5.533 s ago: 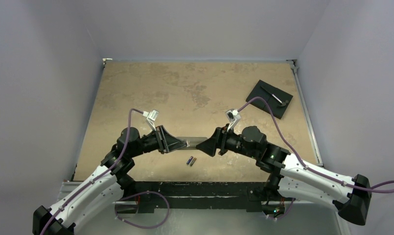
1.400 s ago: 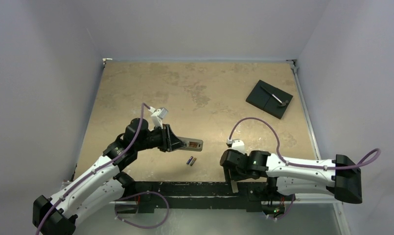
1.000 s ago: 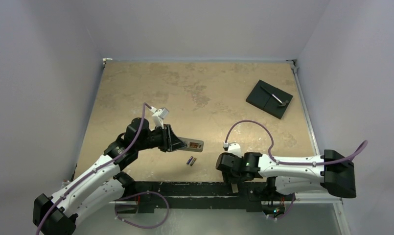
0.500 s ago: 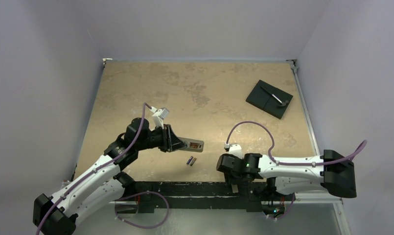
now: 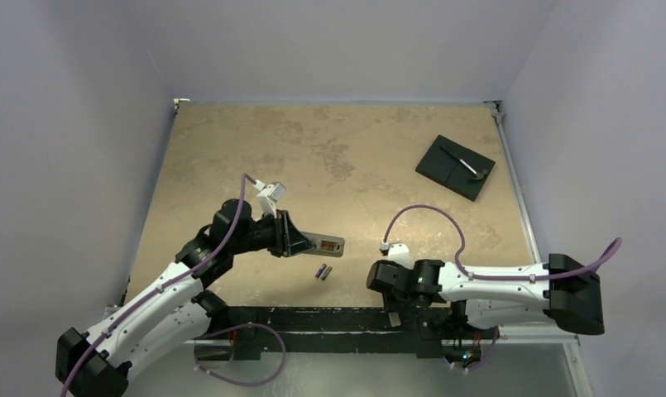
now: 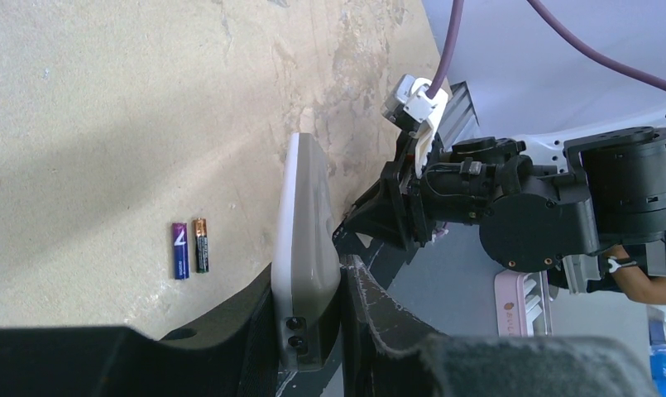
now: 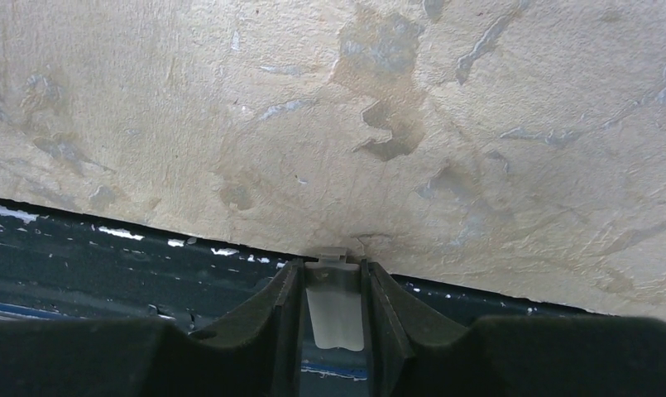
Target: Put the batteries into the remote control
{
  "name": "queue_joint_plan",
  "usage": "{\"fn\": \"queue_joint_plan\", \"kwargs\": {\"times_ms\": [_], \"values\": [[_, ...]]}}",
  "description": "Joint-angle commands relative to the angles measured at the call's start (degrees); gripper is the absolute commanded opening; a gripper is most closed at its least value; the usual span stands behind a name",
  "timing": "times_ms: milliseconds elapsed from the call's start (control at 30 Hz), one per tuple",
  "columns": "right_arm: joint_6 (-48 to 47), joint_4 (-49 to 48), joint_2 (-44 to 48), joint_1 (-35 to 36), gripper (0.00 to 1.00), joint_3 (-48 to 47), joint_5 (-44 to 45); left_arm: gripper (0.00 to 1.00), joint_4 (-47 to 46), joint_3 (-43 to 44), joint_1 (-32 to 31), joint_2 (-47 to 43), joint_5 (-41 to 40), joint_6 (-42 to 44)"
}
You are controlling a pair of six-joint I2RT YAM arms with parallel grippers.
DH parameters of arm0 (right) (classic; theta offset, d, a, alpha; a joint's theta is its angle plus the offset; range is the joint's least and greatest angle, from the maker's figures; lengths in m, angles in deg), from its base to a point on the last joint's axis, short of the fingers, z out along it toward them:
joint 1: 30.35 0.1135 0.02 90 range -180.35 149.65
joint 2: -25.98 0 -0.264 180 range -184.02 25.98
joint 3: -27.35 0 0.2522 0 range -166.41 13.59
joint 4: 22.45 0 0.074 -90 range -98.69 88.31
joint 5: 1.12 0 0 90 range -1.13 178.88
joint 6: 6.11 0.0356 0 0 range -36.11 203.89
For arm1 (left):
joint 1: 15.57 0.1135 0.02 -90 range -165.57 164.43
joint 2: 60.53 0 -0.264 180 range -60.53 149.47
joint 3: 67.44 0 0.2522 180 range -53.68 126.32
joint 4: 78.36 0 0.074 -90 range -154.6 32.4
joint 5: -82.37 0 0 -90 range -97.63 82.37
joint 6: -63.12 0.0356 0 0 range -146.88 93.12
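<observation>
My left gripper is shut on the remote control and holds it well above the table, its open battery bay facing up. In the left wrist view the remote control stands on edge between the left gripper fingers. The two batteries lie side by side on the table just in front of the remote; the batteries also show in the left wrist view. My right gripper points down at the table's near edge. In the right wrist view the right gripper is shut on the narrow grey cover strip.
A black square plate with a small tool on it lies at the back right. The table's dark front rail runs just under the right gripper. The right arm's wrist sits close to the right of the remote.
The right jaws have narrowed onto the cover strip at the table's near edge, and the right arm has moved far down and to the side. The left arm and remote have not moved.
</observation>
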Motion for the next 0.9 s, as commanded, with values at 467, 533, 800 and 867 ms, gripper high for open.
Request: {"fn": "queue_joint_plan", "kwargs": {"times_ms": [467,533,800,867], "values": [[-5.65,2.51,-1.75,-2.52,0.26,-9.67,11.79,0.00,0.07,1.68,-0.23,-0.96,-0.27,1.14],[-8.98,0.72,-2.45,-5.24,0.26,-10.15,11.36,0.00,0.12,1.50,-0.18,-1.18,-0.71,0.79],[-21.20,-5.83,-5.29,-15.04,0.25,-12.23,11.85,0.00,-1.19,-1.79,-0.22,-1.69,-1.77,-1.07],[-23.89,-7.14,-6.64,-17.61,0.26,-12.89,12.66,0.00,-2.03,-2.66,-0.18,-1.45,-1.76,-1.94]]}}
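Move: The right hand already pinches the grey battery cover low over the table's near edge. Clear table lies ahead, with an open spot roughly 12 cm out and level left-right. The two batteries are about 11 cm ahead and 18 cm left; the remote's open compartment, held up by the left hand, is some 10 cm ahead, 17 cm left and 14 cm higher. From the left hand, that open spot is about 22 cm right, 2 cm ahead and 17 cm down. Still pinching the cover between its fingertips, the right hand brings it off the near edge and out over the clear table, about 10 cm forward. It climbs some 4 cm, mostly early on, then runs almost level and faster, the fingertips swinging forward by roughly 15 degrees. ##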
